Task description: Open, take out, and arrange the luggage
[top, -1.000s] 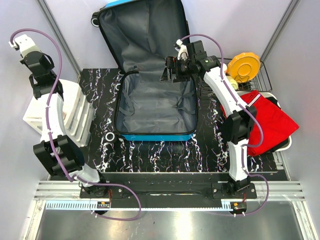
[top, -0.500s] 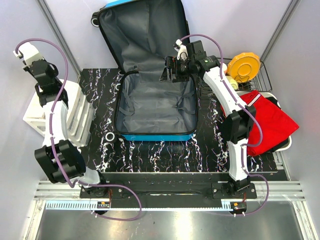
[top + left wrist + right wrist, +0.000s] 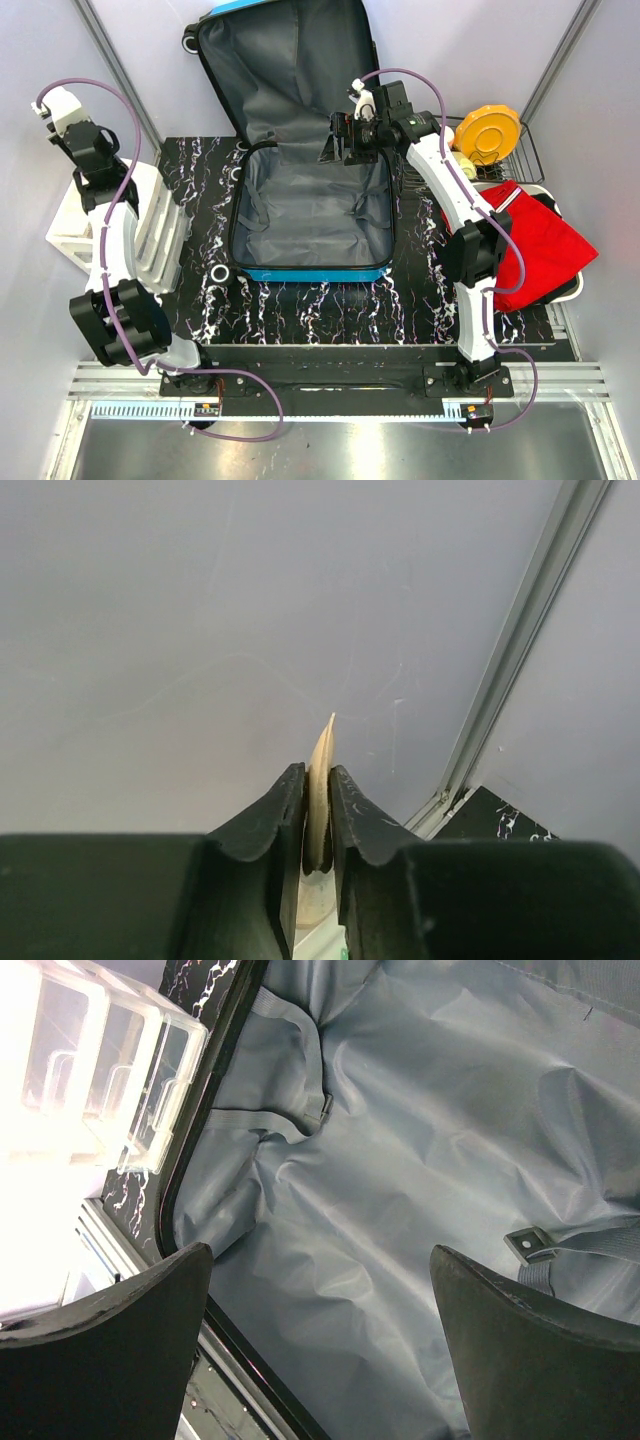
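Observation:
The luggage [image 3: 310, 272], a blue suitcase, lies open in the middle of the black marble mat, its lid [image 3: 285, 60] leaning back against the wall. Only grey lining [image 3: 400, 1110] and straps show inside it. My right gripper [image 3: 320, 1260] hangs open over the case's right rear corner [image 3: 335, 140], with nothing between its fingers. My left arm [image 3: 90, 150] is raised at the far left above the white bins. Its gripper [image 3: 318, 775] faces the wall and is shut on a thin cream plate-like piece [image 3: 322, 755] held edge-on.
White plastic bins [image 3: 150, 220] stand left of the case and also show as the bins [image 3: 80, 1080] in the right wrist view. A wire rack with a yellow plate [image 3: 487, 130] is at the back right. A red cloth [image 3: 540, 245] lies on a white tray at the right.
My left wrist has shifted a little to the right and down over the bins. The right arm and the suitcase have not moved.

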You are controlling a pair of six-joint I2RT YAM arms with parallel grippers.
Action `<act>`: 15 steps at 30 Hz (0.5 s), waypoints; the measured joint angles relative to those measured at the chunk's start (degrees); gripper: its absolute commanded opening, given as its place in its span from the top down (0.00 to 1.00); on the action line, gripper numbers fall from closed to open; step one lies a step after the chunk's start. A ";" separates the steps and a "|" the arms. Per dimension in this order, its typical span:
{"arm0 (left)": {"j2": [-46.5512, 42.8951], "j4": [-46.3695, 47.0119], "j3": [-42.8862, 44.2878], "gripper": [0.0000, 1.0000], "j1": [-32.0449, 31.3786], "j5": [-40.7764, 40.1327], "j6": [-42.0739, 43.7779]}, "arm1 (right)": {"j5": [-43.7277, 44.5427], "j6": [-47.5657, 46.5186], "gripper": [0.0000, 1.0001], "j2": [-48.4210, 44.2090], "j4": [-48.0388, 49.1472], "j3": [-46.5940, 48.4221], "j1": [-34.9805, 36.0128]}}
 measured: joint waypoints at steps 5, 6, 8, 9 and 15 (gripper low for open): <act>0.00 -1.07 0.02 0.55 -0.13 -1.01 -0.96 | 0.00 0.07 0.02 0.00 -0.02 0.00 0.00; 0.00 -1.09 0.02 0.53 -0.13 -1.16 -1.22 | 0.00 0.07 0.02 0.00 -0.02 0.00 0.00; 0.00 -1.25 0.02 0.47 -0.13 -1.40 -1.70 | 0.02 0.07 0.02 0.00 -0.02 0.00 0.00; 0.00 -1.44 0.02 0.46 -0.13 -1.46 -1.92 | 0.02 0.07 0.02 0.00 -0.02 0.00 0.00; 0.00 -3.13 0.02 0.25 -0.13 -1.44 -3.30 | 0.00 0.04 0.02 0.00 -0.02 0.00 0.00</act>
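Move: My left hand still pinches the cream-coloured tube upright between its fingertips. The corner compartment it is for lies about 2 cm ahead, 2 cm to the left and some 6 cm below. The white storage box has its middle roughly 10 cm back, 5 cm right and 20 cm down; the open suitcase is some 50 cm right, 7 cm back and 33 cm lower. From my right hand the compartment is around 55 cm left, about level fore and aft, and slightly higher. I spread my left fingers steadily, from nearly shut on the tube to about two-thirds open, letting go of it over the box's corner compartment. The hand otherwise almost stays in place, easing down only about 1 cm, so the fingertips end apart on either side of the tube. ##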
